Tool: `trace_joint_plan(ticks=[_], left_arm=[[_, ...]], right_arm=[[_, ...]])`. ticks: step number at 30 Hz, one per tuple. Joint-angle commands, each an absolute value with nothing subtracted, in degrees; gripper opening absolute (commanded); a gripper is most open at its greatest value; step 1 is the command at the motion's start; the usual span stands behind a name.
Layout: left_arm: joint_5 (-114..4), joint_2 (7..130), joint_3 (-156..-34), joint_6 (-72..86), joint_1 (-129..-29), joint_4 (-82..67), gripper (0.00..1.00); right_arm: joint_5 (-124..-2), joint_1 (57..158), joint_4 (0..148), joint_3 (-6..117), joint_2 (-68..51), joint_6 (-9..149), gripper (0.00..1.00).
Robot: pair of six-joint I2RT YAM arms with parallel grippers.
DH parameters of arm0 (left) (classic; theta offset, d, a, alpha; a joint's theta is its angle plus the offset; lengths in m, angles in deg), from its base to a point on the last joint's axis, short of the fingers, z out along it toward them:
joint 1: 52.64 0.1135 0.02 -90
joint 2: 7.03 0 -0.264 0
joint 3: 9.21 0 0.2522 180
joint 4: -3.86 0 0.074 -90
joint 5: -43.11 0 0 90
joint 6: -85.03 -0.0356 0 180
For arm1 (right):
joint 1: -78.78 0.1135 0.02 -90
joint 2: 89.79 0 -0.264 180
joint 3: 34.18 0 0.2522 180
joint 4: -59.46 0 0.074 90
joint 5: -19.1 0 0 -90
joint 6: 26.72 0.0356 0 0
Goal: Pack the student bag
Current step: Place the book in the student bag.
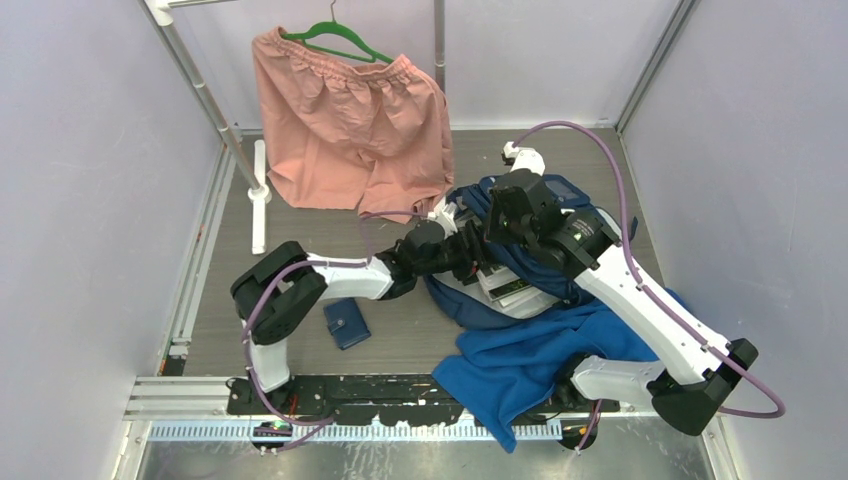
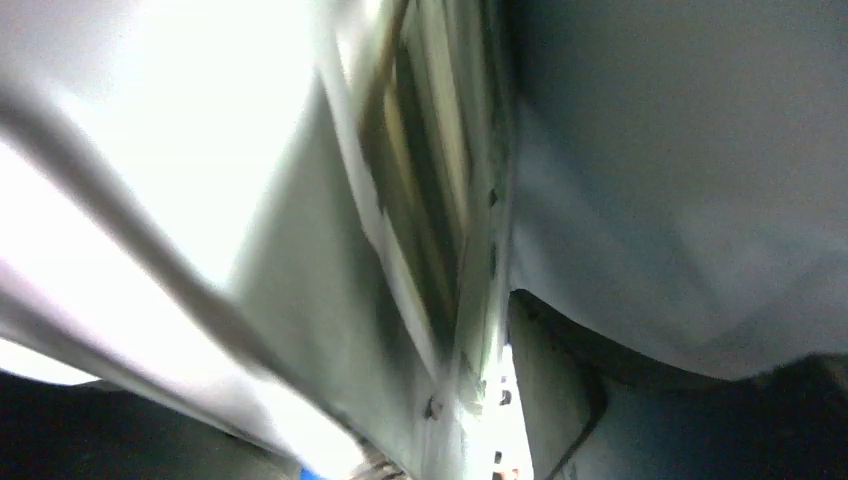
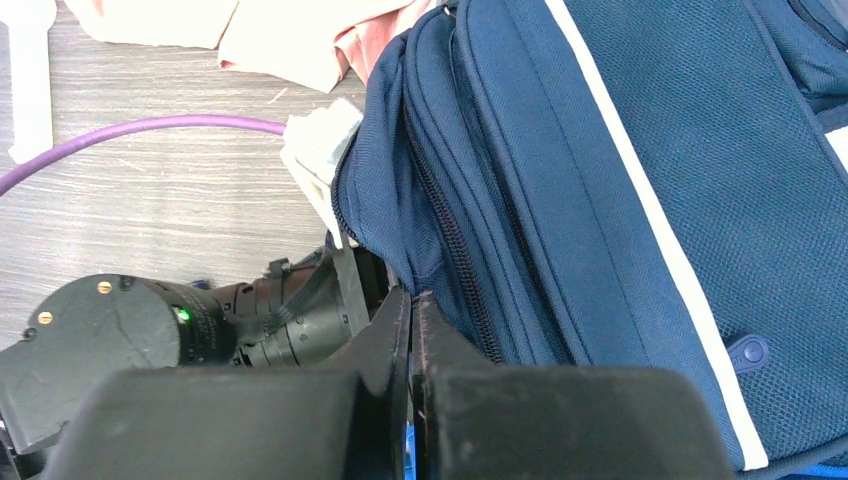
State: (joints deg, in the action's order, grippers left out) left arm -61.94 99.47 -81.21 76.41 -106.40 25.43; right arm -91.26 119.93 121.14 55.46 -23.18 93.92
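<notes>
The navy student bag [image 1: 455, 302] with white stripes lies at centre right of the table, its opening facing left. My right gripper [image 3: 413, 298] is shut on the fabric edge of the student bag [image 3: 620, 180] beside the zipper, holding the opening up. My left arm [image 1: 440, 250] reaches into that opening from the left, and its fingertips are hidden inside. The left wrist view is blurred. It shows pale flat book-like edges [image 2: 430, 200] and grey lining close up. The left jaws stand more than half open and are still opening.
A royal-blue cloth [image 1: 530, 370] lies under the right arm at the near edge. A small navy wallet [image 1: 346, 323] rests by the left arm's base. Pink shorts [image 1: 350, 120] hang on a green hanger at the back, next to a white rack post [image 1: 258, 195].
</notes>
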Motion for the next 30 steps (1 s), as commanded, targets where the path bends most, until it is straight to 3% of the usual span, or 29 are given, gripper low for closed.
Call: trace_joint_plan(ticks=[1,18,30], left_arm=[[-65.98,96.42,-81.78,69.65,-107.11,19.94,0.70],[-65.45,79.05,-81.19,45.80,-107.13,-16.80,0.82],[-67.04,82.62,-85.74,44.29,-107.13,-13.64,0.78]], right_arm=[[-92.41,120.02,115.78,55.95,-25.69,95.07,0.01],[-91.55,119.76,115.76,56.32,-25.22,93.72,0.01],[-92.23,119.66,117.43,57.89,-25.88,91.93,0.01]])
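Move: The book lies partly in the student bag right at the left hand, its middle roughly 3 cm to the right, 2 cm back and 4 cm below. The bag flap is about 4 cm ahead of the left hand and 8 cm higher; the wallet lies some 28 cm left and 11 cm back, the blue towel about 20 cm right and 17 cm back, both well below. From the right hand, the book is about 4 cm back, 2 cm right and 13 cm below. The left hand, its fingers already parting around the book's edge, spreads them nearly wide and draws out of the bag mouth to the left and back, about 8 cm left and 7 cm back, coming free of the book while the wrist turns some 30 degrees so the fingers tip down and swing a little clockwise. The right hand stays put, still pinching the bag flap and holding it up off the opening. ##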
